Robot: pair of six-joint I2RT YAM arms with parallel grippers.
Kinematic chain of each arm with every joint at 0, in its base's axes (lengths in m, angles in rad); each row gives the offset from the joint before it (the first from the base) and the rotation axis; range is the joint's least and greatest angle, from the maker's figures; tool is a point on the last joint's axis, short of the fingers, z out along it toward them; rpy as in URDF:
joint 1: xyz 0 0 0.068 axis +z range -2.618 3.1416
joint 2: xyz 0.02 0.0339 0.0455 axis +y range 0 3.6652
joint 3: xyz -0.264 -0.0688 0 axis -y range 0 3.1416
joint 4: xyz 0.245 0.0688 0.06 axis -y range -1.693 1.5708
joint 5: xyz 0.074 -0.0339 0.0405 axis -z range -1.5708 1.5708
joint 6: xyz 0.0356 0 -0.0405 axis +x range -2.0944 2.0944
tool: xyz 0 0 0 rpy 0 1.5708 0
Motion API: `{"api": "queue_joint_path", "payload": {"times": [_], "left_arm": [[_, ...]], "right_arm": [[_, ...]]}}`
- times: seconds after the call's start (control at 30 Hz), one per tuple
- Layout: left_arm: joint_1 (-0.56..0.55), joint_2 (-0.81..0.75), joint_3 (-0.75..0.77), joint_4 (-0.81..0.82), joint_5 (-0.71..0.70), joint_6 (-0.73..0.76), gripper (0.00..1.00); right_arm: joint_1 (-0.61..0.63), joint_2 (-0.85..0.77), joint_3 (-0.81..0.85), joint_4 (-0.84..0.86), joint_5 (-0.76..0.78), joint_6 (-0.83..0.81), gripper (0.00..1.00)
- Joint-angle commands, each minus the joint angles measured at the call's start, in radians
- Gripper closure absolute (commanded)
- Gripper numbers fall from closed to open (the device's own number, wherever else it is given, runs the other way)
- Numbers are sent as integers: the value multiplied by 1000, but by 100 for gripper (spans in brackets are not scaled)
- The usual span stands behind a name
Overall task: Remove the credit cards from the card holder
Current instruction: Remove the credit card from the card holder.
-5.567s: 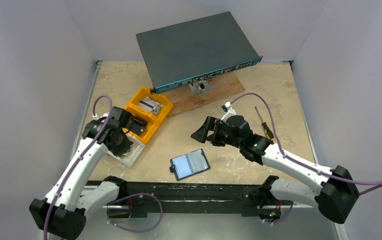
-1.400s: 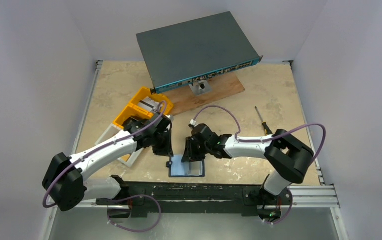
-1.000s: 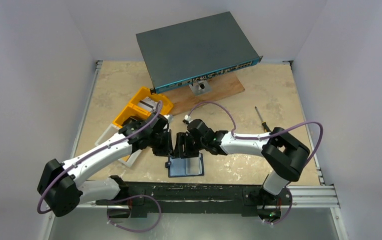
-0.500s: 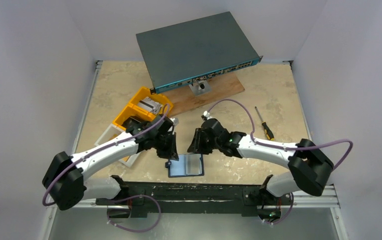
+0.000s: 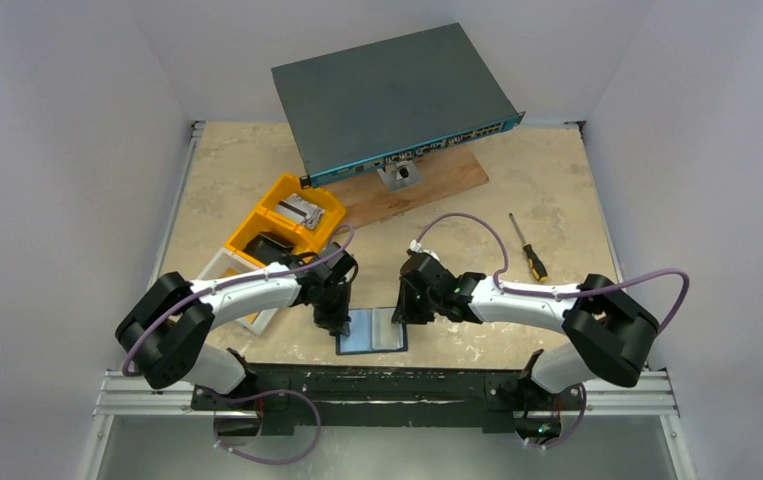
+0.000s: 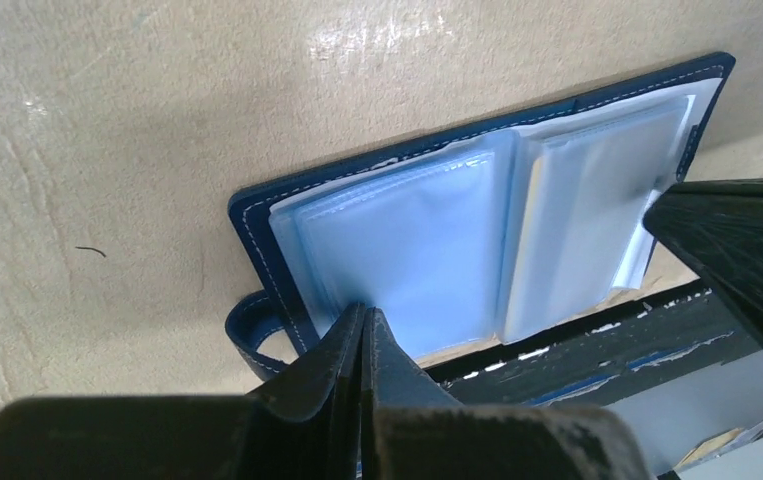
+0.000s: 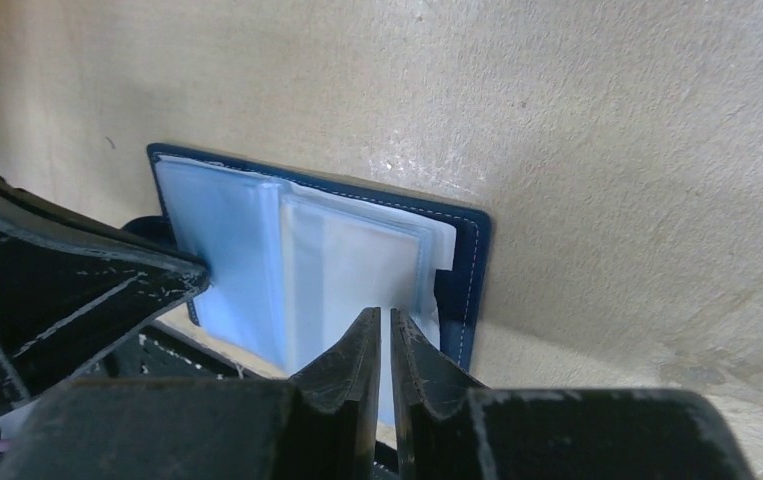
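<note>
The card holder (image 5: 377, 331) lies open near the table's front edge, navy cover down, clear sleeves (image 6: 407, 240) up. Pale blue-grey faces show behind the sleeves; I cannot tell the credit cards apart from them, and no orange-yellow patch shows. My left gripper (image 5: 338, 320) is shut, its tips (image 6: 362, 312) on the near edge of the left sleeve page beside the navy tab loop (image 6: 245, 335). My right gripper (image 5: 404, 306) is shut, its tips (image 7: 384, 316) on the right sleeve page (image 7: 352, 260), just inside the cover's edge (image 7: 475, 265).
Yellow bins (image 5: 287, 225) and a white tray (image 5: 219, 270) stand at the left. A network switch (image 5: 392, 95) rests on a wooden board (image 5: 437, 180) at the back. A screwdriver (image 5: 530, 252) lies at the right. A black rail (image 5: 387, 380) runs along the front edge.
Both grippers have come down and nearer onto the open holder, the left onto its left page, the right onto its right page. The holder has stayed in place.
</note>
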Motion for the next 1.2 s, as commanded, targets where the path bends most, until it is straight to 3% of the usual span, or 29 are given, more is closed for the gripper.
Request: {"api": "queue_joint_path", "payload": {"times": [0.0,0.53,0.87,1.17], "left_arm": [[-5,43,-35,50,-50,-11,100],[-5,58,-45,87,-24,-11,100],[-15,-123,21,28,58,20,96],[-51,-43,-41,260,208,-53,98]], "right_arm": [[19,37,0,34,19,-17,91],[65,162,95,95,-69,-38,92],[63,216,97,114,-124,-23,93],[38,245,72,139,-152,8,96]]}}
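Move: The credit card's clear pocket fills the right page of the open card holder: its middle is about 2 cm nearer the base, 1 cm to the left and 2 cm below the right hand. The holder's spine is some 6 cm to that hand's left and 1 cm back, the left page's middle about 10 cm left and 1 cm back. From the left hand, already down on the left page, the pocket is about 11 cm to the right, level fore and aft; the strap lies roughly 2 cm left, 1 cm forward. The right hand, fingers nearly shut, sinks a good centimetre onto the clear pocket of the right page and then sweeps about 5.5 cm left towards the spine, dragging the plastic along under its fingertips and easing slightly back and down. Meanwhile the left hand, its closed tips still on the left page, shifts a centimetre to the right and stays there as a brace, then late on lifts off some 3 cm and swings right towards the spine, about 4 cm from its start in all, its fingers tilting about 10 degrees and staying shut. ##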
